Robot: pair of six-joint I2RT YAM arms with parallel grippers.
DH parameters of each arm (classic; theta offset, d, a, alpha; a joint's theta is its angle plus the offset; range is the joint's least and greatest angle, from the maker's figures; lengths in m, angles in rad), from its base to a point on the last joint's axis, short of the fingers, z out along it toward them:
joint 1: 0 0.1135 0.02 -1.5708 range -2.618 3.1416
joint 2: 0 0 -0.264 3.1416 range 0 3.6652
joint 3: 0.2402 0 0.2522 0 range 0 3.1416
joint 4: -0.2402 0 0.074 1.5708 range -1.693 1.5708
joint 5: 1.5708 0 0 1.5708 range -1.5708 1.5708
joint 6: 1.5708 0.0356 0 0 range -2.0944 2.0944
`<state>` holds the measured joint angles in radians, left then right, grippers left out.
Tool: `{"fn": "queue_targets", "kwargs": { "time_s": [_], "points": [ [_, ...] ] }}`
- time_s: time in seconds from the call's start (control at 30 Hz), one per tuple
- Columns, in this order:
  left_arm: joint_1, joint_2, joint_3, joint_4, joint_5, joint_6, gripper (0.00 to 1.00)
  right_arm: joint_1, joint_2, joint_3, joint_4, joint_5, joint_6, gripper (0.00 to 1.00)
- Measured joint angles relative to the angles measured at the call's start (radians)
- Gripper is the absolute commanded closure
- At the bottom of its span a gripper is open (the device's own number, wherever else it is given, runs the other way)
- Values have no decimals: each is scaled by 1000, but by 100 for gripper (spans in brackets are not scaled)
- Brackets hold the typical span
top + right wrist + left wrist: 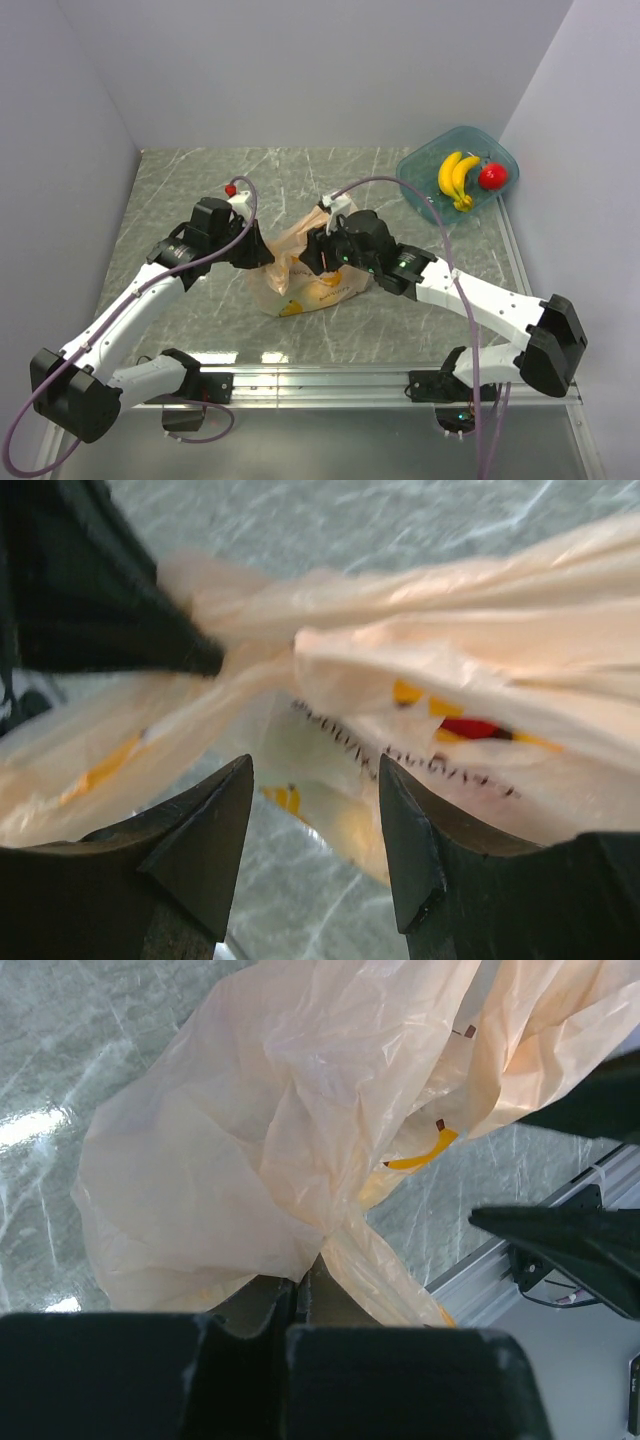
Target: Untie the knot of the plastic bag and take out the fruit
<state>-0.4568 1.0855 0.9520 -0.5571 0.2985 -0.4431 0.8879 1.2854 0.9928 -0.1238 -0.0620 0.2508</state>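
The pale orange plastic bag point(300, 278) lies mid-table between both grippers; orange shapes show through it. My left gripper point(262, 255) is shut on a twisted ear of the bag point(345, 1245), its jaws pressed together in the left wrist view point(298, 1288). The plastic gathers into a bunch, the knot point(245, 655), right at the left gripper's tip point(205, 660). My right gripper point(316, 250) is open, its fingertips point(315, 780) just short of the bag point(440, 680) and touching nothing. Whether the knot is still tied is unclear.
A teal clear tub point(500, 150) stands at the back right with two bananas point(455, 178) and a red fruit point(491, 176) in it. The aluminium rail point(330, 378) runs along the near edge. White walls close in on the left, back and right.
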Motion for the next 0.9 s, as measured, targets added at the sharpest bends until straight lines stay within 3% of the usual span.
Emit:
{"fn": "queue_targets", "kwargs": {
  "time_s": [0.23,0.47,0.6,0.67,0.73,0.9],
  "points": [
    [0,-8,-11,6,0,-7,99,0,99,43,110,131,10,40],
    [0,-17,-38,20,-6,-20,99,0,238,90,146,166,9,39],
    [0,-31,-55,38,-33,-34,90,0,268,79,132,166,2,41],
    [0,-45,-69,52,-55,-48,79,0,268,65,121,167,-5,44],
    [0,-63,-91,73,-85,-70,73,0,267,45,109,166,-14,55],
    [0,-113,-181,152,-183,-146,72,0,228,-50,48,137,-34,72]
  ]
}}
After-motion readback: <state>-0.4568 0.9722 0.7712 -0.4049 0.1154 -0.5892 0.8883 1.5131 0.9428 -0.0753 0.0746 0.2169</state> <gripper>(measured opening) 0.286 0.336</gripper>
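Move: The right hand hovers open over the plastic bag. The fruit inside lies roughly 5 cm ahead of it, 2 cm to its left and 13 cm below. The bag edge already pinched in the left fingers is about 10 cm to the right hand's left, level fore and aft and 2 cm lower; the bag's raised far rim stands some 12 cm ahead, 7 cm right and 8 cm lower. From the left hand the fruit is about 5 cm ahead, 8 cm right, 11 cm below. Swing the right gripper forward about 6 cm and slightly left over the bag's mouth, then plunge some 10 cm down into the opening, easing back and right as the fingers tip down towards the fruit and partly close. Late on, open the left fingers partway from the bag edge, drifting left and down a couple of centimetres with a slight counter-clockwise turn. ##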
